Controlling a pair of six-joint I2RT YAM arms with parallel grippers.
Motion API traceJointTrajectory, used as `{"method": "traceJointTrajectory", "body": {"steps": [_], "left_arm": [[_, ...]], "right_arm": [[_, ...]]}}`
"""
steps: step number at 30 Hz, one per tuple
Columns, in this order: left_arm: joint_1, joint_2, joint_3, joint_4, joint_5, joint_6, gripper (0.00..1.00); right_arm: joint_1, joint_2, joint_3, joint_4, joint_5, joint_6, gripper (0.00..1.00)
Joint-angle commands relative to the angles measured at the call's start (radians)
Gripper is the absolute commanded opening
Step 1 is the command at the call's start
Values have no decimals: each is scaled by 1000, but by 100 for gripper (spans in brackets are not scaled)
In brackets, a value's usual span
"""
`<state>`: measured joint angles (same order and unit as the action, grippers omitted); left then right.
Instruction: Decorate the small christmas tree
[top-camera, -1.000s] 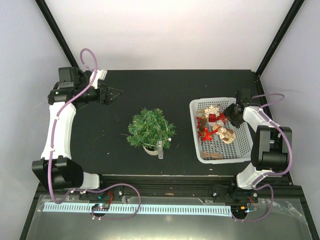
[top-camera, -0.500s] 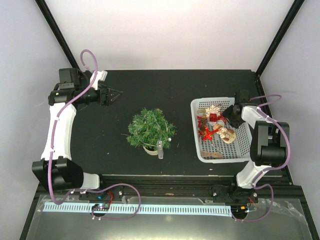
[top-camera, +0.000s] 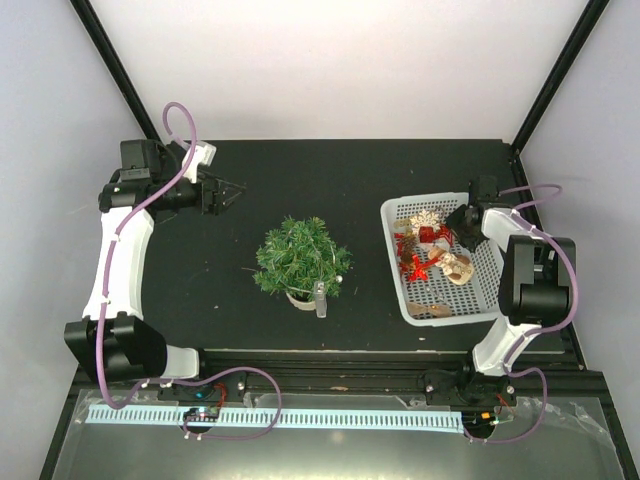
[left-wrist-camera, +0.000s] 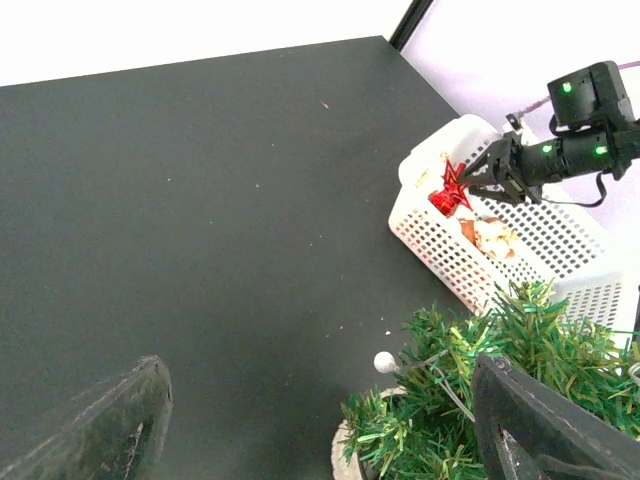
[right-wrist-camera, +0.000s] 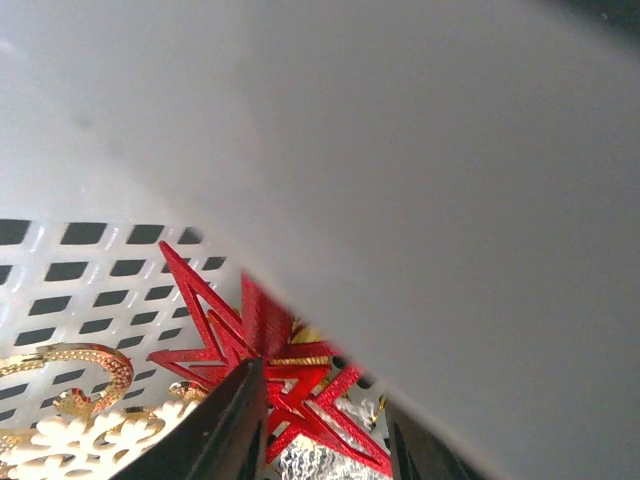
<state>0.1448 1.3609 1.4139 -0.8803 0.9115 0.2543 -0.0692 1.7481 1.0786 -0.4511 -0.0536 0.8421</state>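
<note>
The small christmas tree (top-camera: 300, 256) stands mid-table in its cream pot (top-camera: 298, 297); in the left wrist view the tree (left-wrist-camera: 470, 395) fills the lower right. My left gripper (top-camera: 230, 190) hovers open and empty, up and left of the tree, with its fingers (left-wrist-camera: 115, 430) spread wide. My right gripper (top-camera: 458, 224) reaches into the white basket (top-camera: 492, 272). A red star ornament (right-wrist-camera: 285, 385) sits between its partly closed fingers (right-wrist-camera: 232, 425), which touch or nearly touch the star's edges. Whether they clamp it does not show. The left wrist view shows that star (left-wrist-camera: 453, 187) at the right gripper's tip.
The basket also holds a white snowflake (top-camera: 427, 219), another red star (top-camera: 417, 268), a tan figure (top-camera: 457, 266) and a brown piece (top-camera: 428, 310). A small white ball (left-wrist-camera: 384, 362) hangs on the tree's edge. A grey tag (top-camera: 320, 299) leans at the pot.
My right gripper has pushed a little further back in the basket, which has shifted slightly, and its fingers have narrowed around the star. The left wrist has turned a bit.
</note>
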Motion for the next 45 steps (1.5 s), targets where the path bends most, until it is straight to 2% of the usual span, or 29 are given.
{"method": "traceJointTrajectory", "body": {"steps": [1,10,18,29,36,45], "left_arm": [[1,-32,-6,21,42,24,82],[1,-44,-31,31,59,30,82],[1,-51,-41,31,61,39,82],[1,-65,-61,59,64,31,82],[1,-68,-55,70,67,25,82],[-6,-64,10,12,53,112,82]], "right_arm": [[-4,27,12,21,-2,-8,33],[5,13,17,35,-5,-31,18],[5,-27,18,27,10,-62,11],[6,-134,60,-41,30,-129,7],[6,-198,123,-158,63,-179,7],[8,-324,100,-241,-4,-125,6]]}}
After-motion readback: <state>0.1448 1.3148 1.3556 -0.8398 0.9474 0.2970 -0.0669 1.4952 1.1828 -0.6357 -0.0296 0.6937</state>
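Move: The red star lies in the basket right at the right hand's open fingers, its middle about 2 cm to the left, 1 cm ahead and a touch below. The snowflake is some 8 cm left and 4 cm ahead of the right hand, the red gift about 7 cm left and level with it, the stocking roughly 8 cm back and straight behind, all about 3 cm lower. From the left hand, the star is some 52 cm right, 5 cm ahead and 27 cm down. Almost in place, the right hand first shuts its half-open fingers on the red star, pinching it by its near points. It then draws the star up out of the basket, about 11 cm, the fingers tipping outward some 10 degrees as it rises and keeping their hold. ##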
